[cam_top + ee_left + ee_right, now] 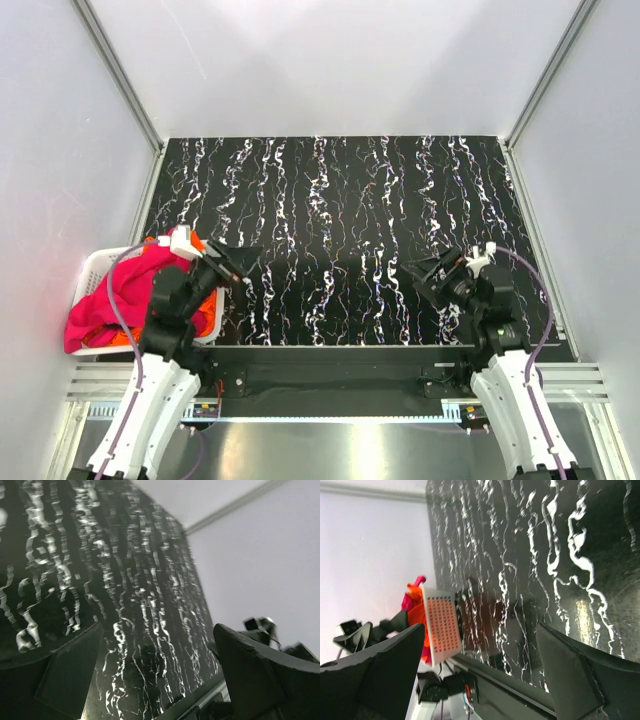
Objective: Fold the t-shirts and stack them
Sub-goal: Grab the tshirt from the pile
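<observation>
The t-shirts lie bunched in a white slatted basket (88,272) at the table's left edge. A magenta-red one (115,300) is draped over the top and an orange one (206,312) shows at the right side. In the right wrist view the basket (440,625) shows orange cloth (417,616) and magenta cloth (409,601) behind its wall. My left gripper (243,263) (157,675) hovers open just right of the basket, nothing between its fingers. My right gripper (420,272) (480,675) stands open and empty over the table's near right part.
The black white-veined tabletop (330,190) stretches between white walls. A dark rail (330,355) runs along its near edge by the arm bases. The right arm (260,626) shows in the left wrist view, the left arm's fingers (352,636) in the right wrist view.
</observation>
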`<state>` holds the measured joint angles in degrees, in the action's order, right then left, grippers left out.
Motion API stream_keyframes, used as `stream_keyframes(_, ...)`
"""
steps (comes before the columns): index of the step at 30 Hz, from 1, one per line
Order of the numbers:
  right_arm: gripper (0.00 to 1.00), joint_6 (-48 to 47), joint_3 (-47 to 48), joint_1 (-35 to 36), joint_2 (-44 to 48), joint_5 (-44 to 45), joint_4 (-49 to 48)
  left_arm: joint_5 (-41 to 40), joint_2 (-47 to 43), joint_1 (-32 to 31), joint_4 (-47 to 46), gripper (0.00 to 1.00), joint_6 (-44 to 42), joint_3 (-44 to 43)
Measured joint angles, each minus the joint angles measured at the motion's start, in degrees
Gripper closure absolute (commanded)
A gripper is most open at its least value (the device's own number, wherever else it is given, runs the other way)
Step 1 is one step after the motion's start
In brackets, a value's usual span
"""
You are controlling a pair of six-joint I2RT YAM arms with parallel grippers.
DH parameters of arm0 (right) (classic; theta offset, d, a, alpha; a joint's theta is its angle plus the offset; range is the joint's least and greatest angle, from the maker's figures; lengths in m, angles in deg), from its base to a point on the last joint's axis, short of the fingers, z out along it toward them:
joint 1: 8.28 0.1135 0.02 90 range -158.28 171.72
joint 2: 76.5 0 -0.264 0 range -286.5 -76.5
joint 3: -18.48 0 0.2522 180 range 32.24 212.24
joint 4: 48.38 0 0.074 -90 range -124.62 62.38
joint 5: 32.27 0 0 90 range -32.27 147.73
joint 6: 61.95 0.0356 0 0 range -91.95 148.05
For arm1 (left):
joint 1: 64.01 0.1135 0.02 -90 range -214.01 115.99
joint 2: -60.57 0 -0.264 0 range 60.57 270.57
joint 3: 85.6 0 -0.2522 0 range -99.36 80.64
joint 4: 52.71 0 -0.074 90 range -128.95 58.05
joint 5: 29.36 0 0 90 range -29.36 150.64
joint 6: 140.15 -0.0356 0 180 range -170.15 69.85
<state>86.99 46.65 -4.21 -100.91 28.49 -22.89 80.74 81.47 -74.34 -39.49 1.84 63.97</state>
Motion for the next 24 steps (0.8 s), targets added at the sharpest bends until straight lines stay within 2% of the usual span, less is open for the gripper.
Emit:
stream_keyframes(4,0.00,-1.49,7.19,0.00,-5.25,4.66,7.04,-5.75,6.82,-0.02,12.35,0.01,-0.85,-9.64)
stream_keyframes(9,0.00,-5.18,16.00,0.00,-11.69,6.71,17.05,-17.22,14.27,0.00,29.68,0.01,-2.56,-24.79)
stream_keyframes(18,0.01,-8.79,25.88,0.00,-20.98,7.41,27.04,-34.34,16.15,1.20,46.40,0.01,-3.54,-41.24)
stream_keyframes(24,0.01,-14.23,34.88,0.00,-28.48,7.13,32.13,-40.00,27.08,3.28,62.47,0.06,0.57,-55.04)
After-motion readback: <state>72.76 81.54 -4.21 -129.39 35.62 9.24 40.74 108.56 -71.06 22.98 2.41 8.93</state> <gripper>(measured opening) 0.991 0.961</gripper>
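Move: The red t-shirt in the basket lies some 25 cm to the left hand's left, roughly 7 cm nearer the base and about 14 cm lower. The orange t-shirt along the basket's right side is about 13 cm left and 3 cm back; the basket's right rim is some 9 cm left and 6 cm back, both well below. From the right hand, the red t-shirt lies about 53 cm left, 5 cm back and a little lower. The left hand, empty and wide open, swings about 14 cm to its left towards the basket of t-shirts, arcing up some 8 cm and levelling off at the end, while it turns about 40 degrees counter-clockwise and tips its fingers down towards the table, touching nothing. The right hand, also open and empty, lifts about 4 cm, easing a little forward and right and tipping down, well away from the pile. ##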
